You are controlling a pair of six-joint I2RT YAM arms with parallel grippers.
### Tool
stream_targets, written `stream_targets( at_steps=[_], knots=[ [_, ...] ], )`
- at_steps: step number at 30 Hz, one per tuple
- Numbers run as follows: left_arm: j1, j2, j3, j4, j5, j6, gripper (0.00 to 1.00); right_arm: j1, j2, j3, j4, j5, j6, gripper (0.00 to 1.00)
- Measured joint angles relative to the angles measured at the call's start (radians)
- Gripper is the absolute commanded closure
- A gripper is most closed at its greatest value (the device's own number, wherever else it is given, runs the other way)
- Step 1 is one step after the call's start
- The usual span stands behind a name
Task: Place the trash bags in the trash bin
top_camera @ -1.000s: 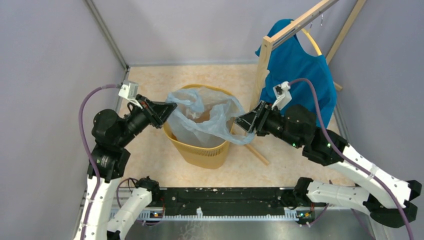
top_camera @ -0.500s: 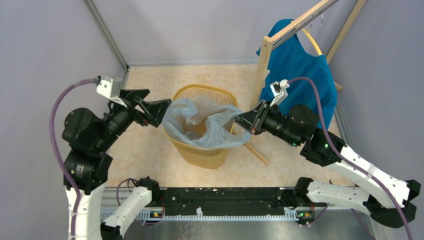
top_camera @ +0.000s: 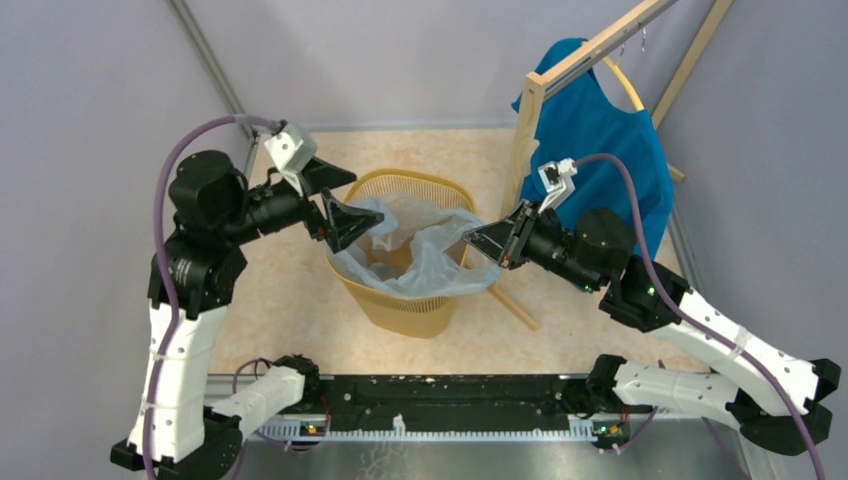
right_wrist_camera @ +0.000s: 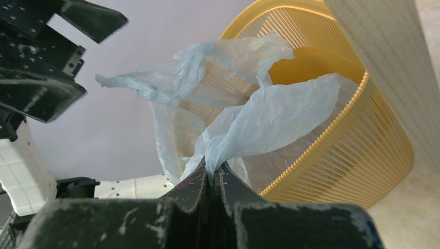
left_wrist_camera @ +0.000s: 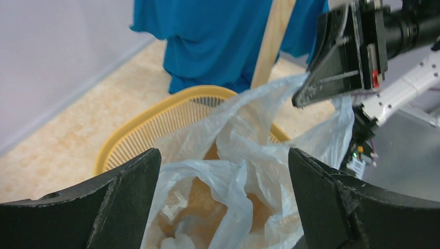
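Note:
The yellow trash bin (top_camera: 412,312) stands on the floor between my arms. A pale blue translucent trash bag (top_camera: 425,255) lies loosely in its mouth and hangs over the front rim. My right gripper (top_camera: 474,240) is shut on the bag's right edge; in the right wrist view the film (right_wrist_camera: 270,119) rises out of the closed right gripper (right_wrist_camera: 212,168) beside the bin (right_wrist_camera: 358,145). At the bin's left rim my left gripper (top_camera: 345,200) hangs open. In the left wrist view, the left gripper (left_wrist_camera: 223,155) holds nothing and the crumpled bag (left_wrist_camera: 244,179) lies below it, inside the bin (left_wrist_camera: 132,132).
A blue shirt (top_camera: 600,130) hangs on a wooden rack (top_camera: 527,130) at the right of the bin, close behind my right arm. A wooden stick (top_camera: 516,306) lies on the floor by the bin's right side. Grey walls close in on the left, back and right.
My left gripper opened, let go of the bag's left edge and swung up to the bin's left rim. The bag sagged into the bin. My right gripper shut on the bag's right edge.

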Motion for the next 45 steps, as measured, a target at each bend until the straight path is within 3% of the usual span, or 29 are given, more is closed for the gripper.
stream_targets(
  at_steps=[6,15,18,21,22,26,27,29,34,36,39,45],
  knots=[
    [-0.085,0.006,-0.036,-0.093,-0.021,0.072,0.02,0.000,0.000,0.000,0.000,0.000,0.002,1.00],
    [-0.158,0.007,-0.068,-0.142,-0.206,0.122,0.24,0.000,0.000,0.000,0.001,0.000,0.015,1.00],
    [-0.158,0.002,-0.074,-0.141,-0.246,0.131,0.39,0.000,0.000,0.000,0.001,0.000,0.019,1.00],
    [-0.158,-0.013,-0.089,-0.131,-0.287,0.125,0.78,0.000,0.000,0.000,0.001,0.000,0.021,1.00],
    [-0.158,-0.023,-0.099,-0.117,-0.320,0.123,0.85,0.000,0.000,0.000,0.001,0.000,0.020,1.00],
    [-0.159,-0.098,-0.181,-0.010,-0.452,0.027,0.85,0.000,0.000,0.000,0.000,0.001,0.020,1.00],
    [-0.159,-0.129,-0.216,0.027,-0.488,-0.010,0.91,0.000,0.000,0.000,-0.002,0.002,0.020,1.00],
    [-0.158,-0.197,-0.292,0.095,-0.560,-0.105,1.00,0.000,-0.001,-0.001,-0.017,0.006,0.019,0.92],
    [-0.158,-0.306,-0.402,0.176,-0.735,-0.319,1.00,0.000,-0.023,-0.016,-0.086,0.014,0.013,0.41],
    [-0.158,-0.317,-0.423,0.194,-0.781,-0.387,1.00,0.000,-0.034,-0.020,-0.122,0.014,0.008,0.29],
    [-0.158,-0.319,-0.446,0.207,-0.828,-0.471,1.00,0.000,-0.046,-0.020,-0.177,0.005,0.015,0.21],
    [-0.158,-0.329,-0.451,0.215,-0.875,-0.537,1.00,0.000,-0.069,-0.069,-0.209,-0.084,0.045,0.20]
  ],
)
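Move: My left fingers are open above the trash bag's bunched left edge, which lies about 6 cm below them and 1 cm ahead. The trash bin's mouth is centred some 5 cm to the right, 1 cm ahead and 14 cm down. My right fingers hold the bag's right edge over the bin's right rim, about 2 cm ahead, 1 cm left and 7 cm below; the wooden post stands some 12 cm ahead and 8 cm right. I dip my left hand about 6 cm onto the bag's left edge and pinch it shut, then draw it left and a little forward past the bin's left rim, swinging the wrist some 40 degrees counter-clockwise with its left side dropping. My right hand keeps its grip until my left has closed, then opens and sinks about 6 cm, easing back 3 cm. ##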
